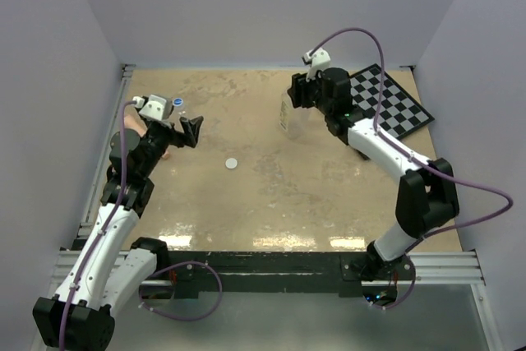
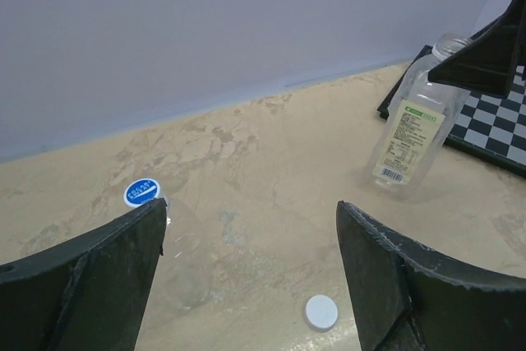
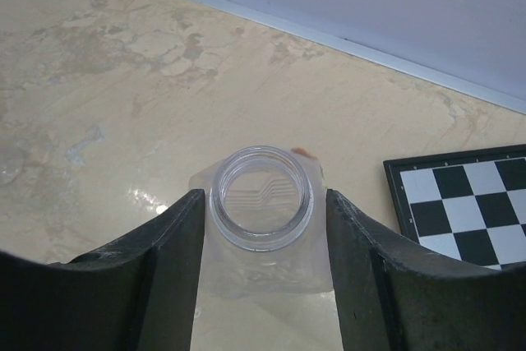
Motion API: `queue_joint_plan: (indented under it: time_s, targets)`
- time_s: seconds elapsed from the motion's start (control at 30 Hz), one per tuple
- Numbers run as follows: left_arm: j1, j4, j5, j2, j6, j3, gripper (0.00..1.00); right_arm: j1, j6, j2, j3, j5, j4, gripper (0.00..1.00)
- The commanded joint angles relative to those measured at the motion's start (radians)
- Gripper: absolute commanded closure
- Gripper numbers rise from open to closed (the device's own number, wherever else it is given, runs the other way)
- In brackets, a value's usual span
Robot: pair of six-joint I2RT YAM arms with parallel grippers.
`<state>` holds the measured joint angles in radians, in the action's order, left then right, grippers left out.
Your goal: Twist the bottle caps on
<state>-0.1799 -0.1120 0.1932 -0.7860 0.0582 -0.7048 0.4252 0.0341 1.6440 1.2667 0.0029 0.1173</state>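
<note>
The large clear bottle [image 3: 261,236], mouth open and uncapped, stands tilted between my right gripper's [image 3: 265,195] fingers, which press on its shoulders; it also shows in the top view [image 1: 288,114] and the left wrist view [image 2: 408,137]. The white cap [image 1: 233,163] lies flat on the table, also seen in the left wrist view [image 2: 320,312], below and between my open, empty left gripper's [image 2: 251,207] fingers. The blue cap [image 2: 141,192] sits on the end of the small clear bottle [image 2: 182,244], just beside the left finger. I cannot tell if it is screwed on.
A black-and-white checkerboard [image 1: 393,103] lies at the back right, beside the right gripper [image 1: 297,98]. A pinkish object [image 1: 164,150] shows partly under the left wrist. Grey walls close in the table on three sides.
</note>
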Motion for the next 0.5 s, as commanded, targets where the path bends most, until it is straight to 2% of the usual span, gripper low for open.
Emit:
queue_joint_plan:
  time_s: [0.0, 0.13, 0.3, 0.47]
  targets:
    - [-0.013, -0.075, 0.077, -0.001, -0.011, 0.013, 0.12, 0.020, -0.022, -0.142, -0.064, -0.040, -0.016, 0.95]
    - [-0.055, -0.084, 0.110, -0.019, -0.011, 0.016, 0.12, 0.070, -0.005, -0.252, -0.162, -0.029, -0.019, 0.97]
    - [-0.171, -0.103, 0.129, -0.029, -0.054, 0.036, 0.12, 0.161, -0.003, -0.349, -0.230, -0.006, -0.045, 0.98]
    - [-0.207, -0.161, 0.150, -0.018, -0.054, 0.091, 0.11, 0.182, 0.018, -0.412, -0.271, -0.023, -0.044, 1.00]
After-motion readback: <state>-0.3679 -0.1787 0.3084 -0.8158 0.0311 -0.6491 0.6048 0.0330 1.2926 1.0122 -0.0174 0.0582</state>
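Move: The white cap lies on the table about 5 cm ahead of the open left gripper, 9 cm to its right and some 26 cm below. From that hand, the small blue-capped bottle stands around 12 cm ahead and 4 cm left, and the large bottle about 17 cm ahead and 29 cm right. From the right gripper, already holding the large bottle by its neck, the cap is roughly 12 cm back and 20 cm left, the chessboard 6 cm ahead and 27 cm right. Keep the right gripper shut on the neck of the large bottle and draw it back about 12 cm, drifting left, rising a little early on and turning slightly counter-clockwise. Meanwhile swing the open left gripper right towards the white cap, slowly then faster, some 8 cm in all, easing back and down and turning clockwise; touch nothing with it. ##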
